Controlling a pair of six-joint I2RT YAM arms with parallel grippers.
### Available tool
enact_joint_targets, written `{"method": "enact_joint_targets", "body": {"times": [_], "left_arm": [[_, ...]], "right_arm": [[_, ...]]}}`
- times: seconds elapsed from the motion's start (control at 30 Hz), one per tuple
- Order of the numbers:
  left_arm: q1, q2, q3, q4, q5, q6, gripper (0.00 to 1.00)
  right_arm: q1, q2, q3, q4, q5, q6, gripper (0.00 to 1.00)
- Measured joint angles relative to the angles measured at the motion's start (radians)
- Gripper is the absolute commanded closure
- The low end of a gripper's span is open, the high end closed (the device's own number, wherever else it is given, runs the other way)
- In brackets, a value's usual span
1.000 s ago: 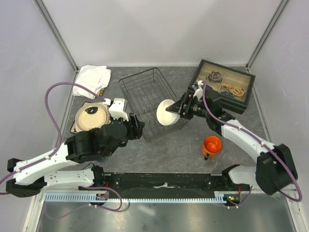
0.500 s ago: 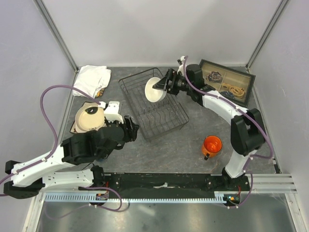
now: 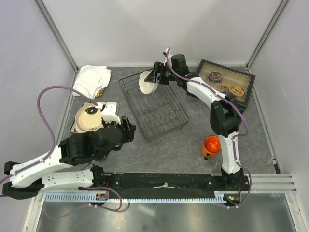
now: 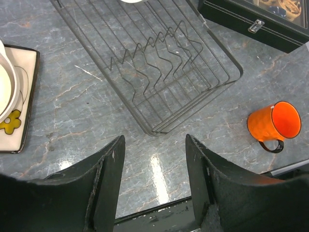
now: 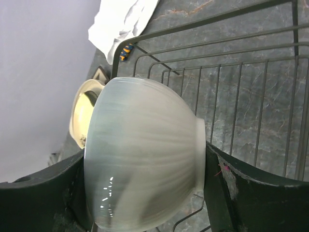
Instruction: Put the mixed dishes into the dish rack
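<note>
My right gripper (image 3: 154, 79) is shut on the white bowl (image 3: 146, 82), which it holds on its side over the far left part of the black wire dish rack (image 3: 166, 116). In the right wrist view the bowl (image 5: 140, 116) fills the space between both fingers (image 5: 246, 193), with rack wires (image 5: 260, 96) behind it. My left gripper (image 3: 129, 128) hangs open and empty near the rack's near left corner (image 4: 154, 129). The cream brown-rimmed plate (image 3: 90, 117) lies on the square flower-patterned plate (image 3: 75, 128). The orange mug (image 3: 211, 145) stands at the right; the left wrist view shows it (image 4: 270, 123) too.
A white folded cloth (image 3: 91, 79) lies at the back left, beside the rack. The black glass-lidded box (image 3: 227, 87) stands at the back right. Upright prongs (image 4: 154, 63) rise in the rack's near half. Grey walls close in the table's sides and back.
The right arm has carried the bowl from beside the rack's right edge across to over its far left part. The left arm has drawn slightly left.
</note>
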Motion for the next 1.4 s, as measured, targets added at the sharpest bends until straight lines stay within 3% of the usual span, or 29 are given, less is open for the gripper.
{"method": "enact_joint_targets", "body": {"times": [0.33, 0.6, 1.0, 1.4], "left_arm": [[0.000, -0.014, -0.004, -0.021, -0.018, -0.010, 0.41], [0.000, -0.027, -0.012, -0.032, -0.021, -0.013, 0.41], [0.000, -0.020, -0.012, -0.043, -0.043, -0.021, 0.42], [0.000, -0.010, -0.012, -0.034, -0.042, -0.021, 0.42]], "right_arm": [[0.076, 0.045, 0.167, -0.188, 0.182, -0.211, 0.50], [0.156, 0.058, 0.230, -0.296, 0.442, -0.406, 0.49], [0.269, 0.146, 0.286, -0.347, 0.846, -0.637, 0.48], [0.302, 0.206, 0.311, -0.304, 1.128, -0.823, 0.48]]}}
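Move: The right hand still holds the bowl over the far end of the dish rack; its place, the rack's far right part, lies about 2 cm ahead, 2 cm right and 13 cm below. The rack's prongs are some 10 cm back and 5 cm right, the black case about 35 cm right, level ahead. From the left hand, that far right part is roughly 33 cm ahead, 9 cm right and 23 cm below. Right hand keeps its grip, rolls some 75 degrees until fingers point steeply down, lowering the bowl about 5 cm. ##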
